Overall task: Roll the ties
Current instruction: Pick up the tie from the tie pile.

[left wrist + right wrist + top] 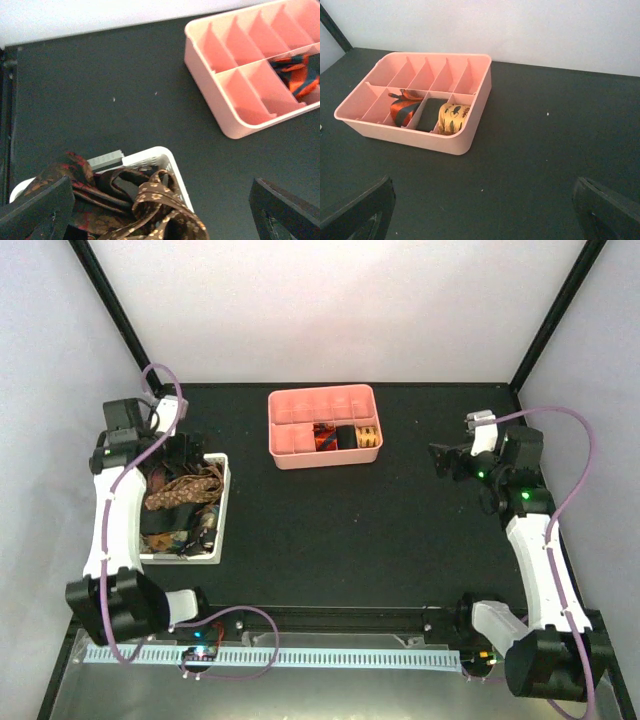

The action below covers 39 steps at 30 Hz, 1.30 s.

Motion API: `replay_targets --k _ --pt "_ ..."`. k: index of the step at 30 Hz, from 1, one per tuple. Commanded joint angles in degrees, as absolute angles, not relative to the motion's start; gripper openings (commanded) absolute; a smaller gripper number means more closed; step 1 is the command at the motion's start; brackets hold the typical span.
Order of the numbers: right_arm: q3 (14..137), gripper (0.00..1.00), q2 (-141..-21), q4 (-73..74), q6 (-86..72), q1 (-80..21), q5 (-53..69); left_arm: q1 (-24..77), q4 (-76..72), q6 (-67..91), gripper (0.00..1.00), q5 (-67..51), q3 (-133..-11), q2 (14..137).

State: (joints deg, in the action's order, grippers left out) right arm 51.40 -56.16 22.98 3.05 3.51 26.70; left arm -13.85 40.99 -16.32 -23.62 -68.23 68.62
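Several loose ties lie tangled in a white slotted basket (226, 510) at the left; the brown printed tie (185, 485) lies on top, over a dark red one (65, 172). My left gripper (180, 455) hangs open above the basket's far end, the brown tie (160, 200) between and below its fingers (35, 210), untouched. Three rolled ties sit in the pink tray (320, 460): red-orange (402, 107), black (430, 115), gold (452, 117). My right gripper (445, 460) is open over bare mat at the right, pointing at the tray (420, 140).
The basket's rim (170, 165) and the tray's wall (210, 95) stand apart on the black mat. The tray's back row of compartments holds nothing. A white slotted rail (330, 655) runs along the near edge. Black frame posts and white walls enclose the table.
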Motion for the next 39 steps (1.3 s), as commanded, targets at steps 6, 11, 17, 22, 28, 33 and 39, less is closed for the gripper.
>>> replay_targets --k 6,11,17,22,28,33,39 --pt "50.4 1.0 -59.31 18.07 4.72 3.57 33.87 -22.11 55.79 -28.28 0.99 -25.37 -81.83 83.54" --pt "53.32 1.0 -63.17 22.35 8.56 3.53 41.5 -26.52 62.5 -40.83 0.99 -23.78 -86.59 89.03" --pt "55.29 1.0 -66.3 25.21 11.22 3.54 46.43 -28.5 68.94 -50.07 0.99 -24.15 -90.2 93.46" --pt "54.54 1.0 -66.7 22.95 6.7 3.56 46.44 -28.87 72.76 -54.66 0.99 -25.56 -91.1 96.33" --pt "55.14 0.99 -67.26 23.52 8.09 3.54 50.42 -28.92 72.41 -57.7 0.99 -25.78 -88.9 97.22" --pt "57.72 1.0 -70.02 28.09 11.31 3.56 54.21 -28.87 72.8 -59.46 0.99 -26.19 -87.71 97.71" --pt "58.74 1.0 -71.05 30.13 13.07 3.6 56.96 -28.0 74.36 -61.26 0.99 -26.38 -86.84 98.07"
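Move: The brown floral tie lies heaped in the white basket, its middle about 5 cm to the left gripper's left, barely 1 cm ahead and some 16 cm below. The dark red tie is roughly 10 cm left and 4 cm ahead; the pink box is about 24 cm right and 18 cm ahead. From the right gripper the floral tie lies some 59 cm left, 3 cm ahead and 16 cm lower. Bring the left gripper down about 10 cm and left some 8 cm over the basket: swing left first while sinking, then keep lowering as it eases slightly back onto the floral tie, fingers wide open, tipping them steeper and turning clockwise. Meanwhile shift the open right gripper about 6 cm left, a little down, turning counter-clockwise. ##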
